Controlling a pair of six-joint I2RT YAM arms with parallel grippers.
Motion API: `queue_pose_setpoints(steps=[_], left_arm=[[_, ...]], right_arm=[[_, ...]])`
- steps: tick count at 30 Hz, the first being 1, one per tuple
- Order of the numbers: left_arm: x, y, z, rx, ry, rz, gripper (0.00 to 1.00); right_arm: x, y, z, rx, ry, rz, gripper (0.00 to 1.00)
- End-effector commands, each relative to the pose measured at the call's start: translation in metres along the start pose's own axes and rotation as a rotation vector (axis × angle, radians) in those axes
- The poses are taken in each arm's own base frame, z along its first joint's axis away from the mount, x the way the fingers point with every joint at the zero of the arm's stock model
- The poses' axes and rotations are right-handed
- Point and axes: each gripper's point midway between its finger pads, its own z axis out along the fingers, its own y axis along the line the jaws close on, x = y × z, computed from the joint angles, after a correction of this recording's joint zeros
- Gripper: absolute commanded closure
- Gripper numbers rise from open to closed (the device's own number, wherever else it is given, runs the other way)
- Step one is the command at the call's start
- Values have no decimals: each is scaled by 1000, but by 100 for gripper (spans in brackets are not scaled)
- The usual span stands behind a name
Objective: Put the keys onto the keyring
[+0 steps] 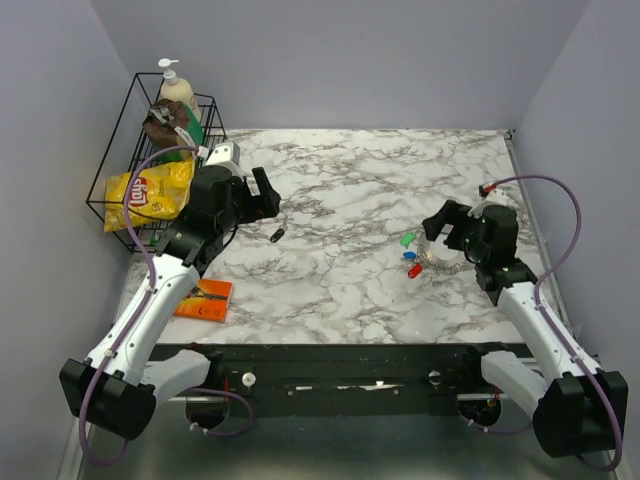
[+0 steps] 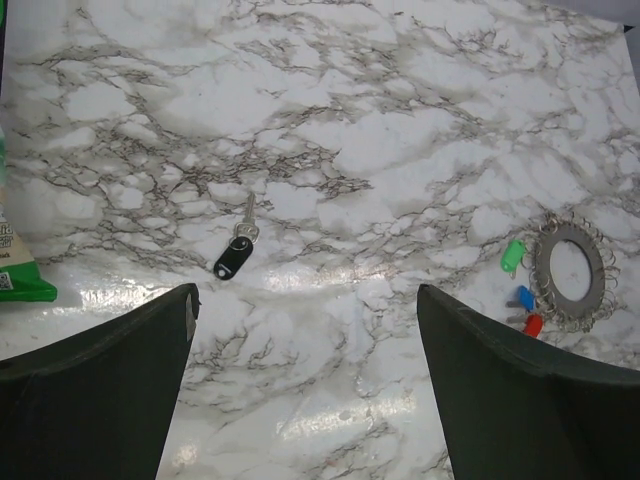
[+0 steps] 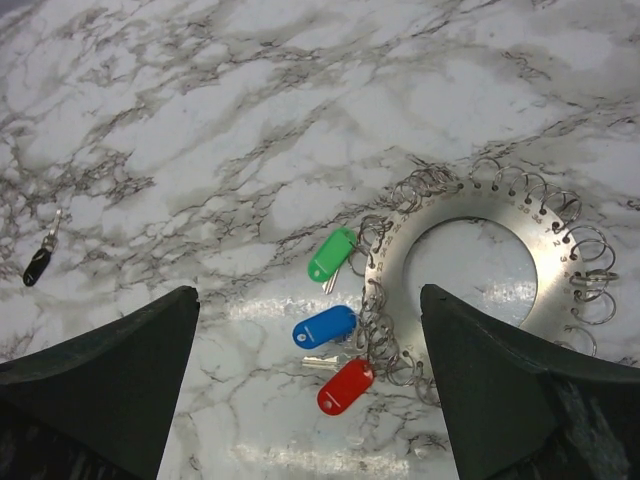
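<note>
The keyring (image 3: 470, 262) is a flat silvery metal ring with numbered holes and many small split rings; it lies on the marble table, right of centre (image 1: 440, 262), and shows in the left wrist view (image 2: 569, 273). Keys with a green tag (image 3: 332, 254), a blue tag (image 3: 324, 327) and a red tag (image 3: 345, 387) hang at its left edge. A separate key with a black tag (image 2: 233, 258) lies mid-left (image 1: 277, 235), also in the right wrist view (image 3: 37, 266). My left gripper (image 2: 305, 400) is open and empty, above the table near the black-tagged key. My right gripper (image 3: 310, 400) is open and empty above the coloured tags.
A black wire basket (image 1: 125, 180) at the back left holds a yellow chip bag (image 1: 150, 190), a pump bottle (image 1: 172, 85) and other items. An orange packet (image 1: 204, 299) lies near the front left edge.
</note>
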Motion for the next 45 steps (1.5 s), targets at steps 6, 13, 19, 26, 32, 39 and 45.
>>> queue_pose_setpoints(steps=[6,13,19,26,32,39,45], left_arm=[[4,-4,4,66,-85,-54,1],[27,-13,15,148,-10,-1,1],[40,-17,28,169,54,-10,1],[46,-21,31,192,84,-15,1],[51,-26,32,222,103,-27,1],[57,-26,35,227,124,-36,1],[62,-24,38,225,131,-45,1]], right_arm=[[29,1,14,-29,151,-3,0],[51,0,27,-25,279,17,9],[63,-8,34,8,331,23,19],[81,-17,51,49,418,40,33],[92,-26,64,84,465,42,43],[95,-27,77,93,487,53,53],[96,-29,82,103,493,49,54]])
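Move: The steel keyring plate's middle lies about 3 cm ahead, 3 cm right and 16 cm below the right hand. At its left rim, the blue tag is some 5 cm left and 1 cm ahead of that hand, the green tag 6 cm left and 5 cm ahead, the red tag 4 cm left and 3 cm back. From the left hand, the black-tagged key lies roughly 7 cm ahead, 2 cm left, 25 cm down. The right hand drops about 12 cm towards the rings at the keyring's left rim by the blue and red tags, easing a little forward and left as it tips some 30 degrees farther down and its fingers come from wide open to about half open. Meanwhile the left hand, still wide open, sinks about 6 cm and drifts some 4 cm right with a slight clockwise turn, leaving the black-tagged key farther to its left. ##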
